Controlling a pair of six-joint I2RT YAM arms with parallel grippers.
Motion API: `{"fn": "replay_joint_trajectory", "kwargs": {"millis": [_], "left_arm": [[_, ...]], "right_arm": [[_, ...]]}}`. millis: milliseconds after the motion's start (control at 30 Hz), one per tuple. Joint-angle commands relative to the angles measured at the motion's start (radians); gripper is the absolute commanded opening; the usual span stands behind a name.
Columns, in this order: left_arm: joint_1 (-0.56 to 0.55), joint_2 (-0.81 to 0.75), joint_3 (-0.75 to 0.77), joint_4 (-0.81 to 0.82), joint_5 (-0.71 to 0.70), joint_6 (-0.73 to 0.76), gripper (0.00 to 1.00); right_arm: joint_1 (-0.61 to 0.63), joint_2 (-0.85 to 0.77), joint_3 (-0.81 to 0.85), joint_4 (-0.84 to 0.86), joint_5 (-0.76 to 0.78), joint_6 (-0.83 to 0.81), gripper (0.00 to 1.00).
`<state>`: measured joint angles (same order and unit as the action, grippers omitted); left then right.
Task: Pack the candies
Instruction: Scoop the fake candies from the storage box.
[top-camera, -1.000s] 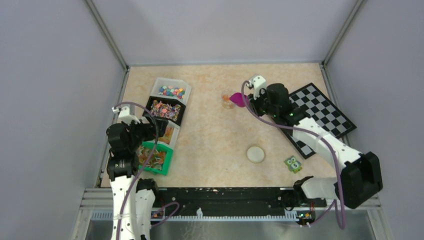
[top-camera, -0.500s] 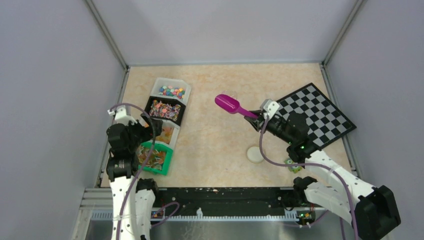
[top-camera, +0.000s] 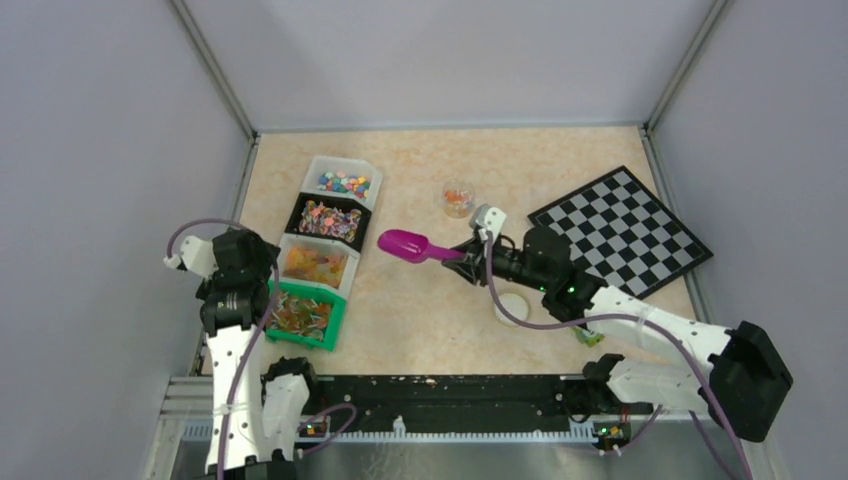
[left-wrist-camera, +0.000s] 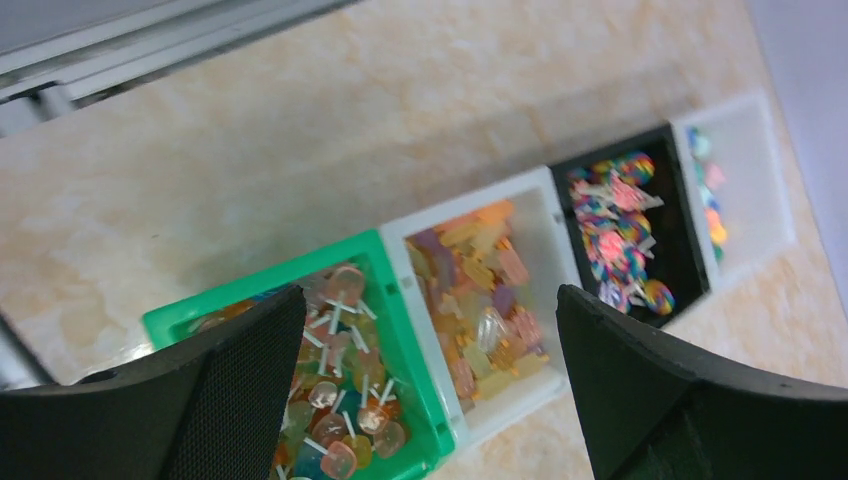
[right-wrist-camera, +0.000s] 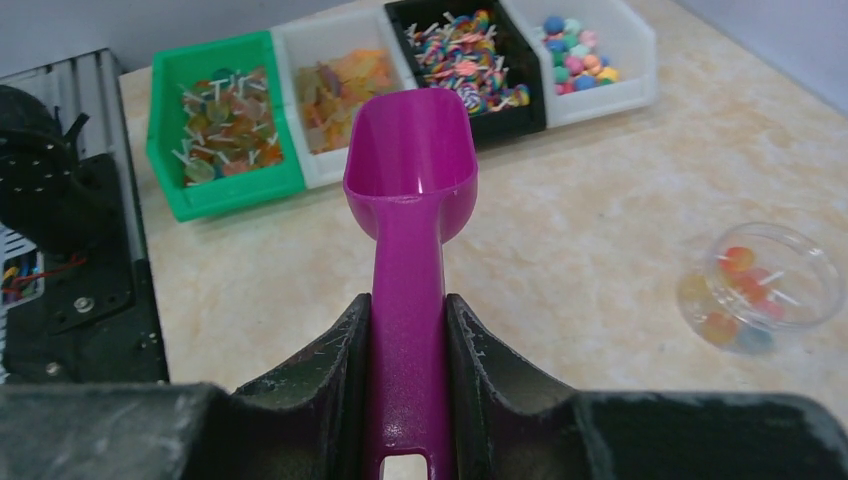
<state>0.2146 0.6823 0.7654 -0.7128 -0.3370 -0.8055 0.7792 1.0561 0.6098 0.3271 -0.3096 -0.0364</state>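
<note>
The candies fill four bins in a row at the left: tiny multicoloured pieces in the far clear bin (top-camera: 343, 183), lollipops in the black bin (top-camera: 330, 219), orange gummies in the white bin (top-camera: 318, 265), and lollipops in the green bin (top-camera: 303, 315). My right gripper (right-wrist-camera: 410, 300) is shut on the handle of a magenta scoop (top-camera: 405, 244). The scoop's bowl (right-wrist-camera: 411, 150) is empty and hangs over the table just right of the bins. A small clear cup (top-camera: 458, 198) holds a few candies. My left gripper (left-wrist-camera: 430, 292) is open just left of the green and white bins, holding nothing.
A checkerboard (top-camera: 620, 235) lies at the right. A round cream lid (top-camera: 512, 308) sits under the right arm, and a green owl block (top-camera: 588, 335) lies near the front edge. Grey walls enclose three sides.
The right arm has swung the scoop from the clear cup to the left, toward the bins. The left arm has drawn back to the left, off the bins.
</note>
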Motion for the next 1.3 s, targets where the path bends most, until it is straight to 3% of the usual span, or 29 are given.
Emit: {"fn": "replay_joint_trajectory", "kwargs": {"millis": [0, 100, 200, 400, 567, 867, 1267], "left_arm": [[0.005, 0.093, 0.082, -0.192, -0.275, -0.245, 0.99], [0.021, 0.147, 0.108, -0.293, -0.344, -0.353, 0.99], [0.058, 0.162, 0.102, -0.277, -0.362, -0.376, 0.96], [0.329, 0.255, 0.104, -0.234, -0.27, -0.29, 0.85], [0.406, 0.32, 0.08, -0.26, -0.229, -0.332, 0.73], [0.436, 0.306, 0.011, -0.228, -0.154, -0.357, 0.53], [0.44, 0.351, -0.057, -0.182, -0.132, -0.345, 0.49]], "right_arm": [[0.127, 0.072, 0.133, -0.042, 0.102, 0.069, 0.0], [0.205, 0.152, 0.223, -0.111, 0.155, 0.096, 0.0], [0.25, 0.241, 0.338, -0.237, 0.19, 0.154, 0.0], [0.329, 0.389, 0.494, -0.378, 0.175, 0.23, 0.0], [0.402, 0.526, 0.653, -0.475, 0.155, 0.24, 0.0], [0.435, 0.644, 0.785, -0.539, 0.133, 0.246, 0.0], [0.439, 0.783, 0.937, -0.64, 0.097, 0.23, 0.0]]}}
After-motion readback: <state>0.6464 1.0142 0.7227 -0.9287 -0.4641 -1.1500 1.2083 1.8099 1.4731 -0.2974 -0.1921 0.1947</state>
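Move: The green box of lollipops lies some 33 cm to the left of the right hand, which still holds the empty magenta scoop, and 9 cm back, about 18 cm below. The clear jar is about 17 cm straight ahead of the right hand, and the box of orange gummies 31 cm left and 3 cm ahead. From the open left hand, the green box's middle is about 8 cm back, 5 cm right and 16 cm below; the gummy box is 8 cm right and 3 cm ahead. Towards the green box the right arm swings the held scoop about 19 cm left and 9 cm back, sinking some 5 cm late on and tipping the scoop nose down over the box's near-right part. The left hand draws back and left, then sinks about 10 cm beside the box's left end, turning counter-clockwise and closing its fingers to half open. ##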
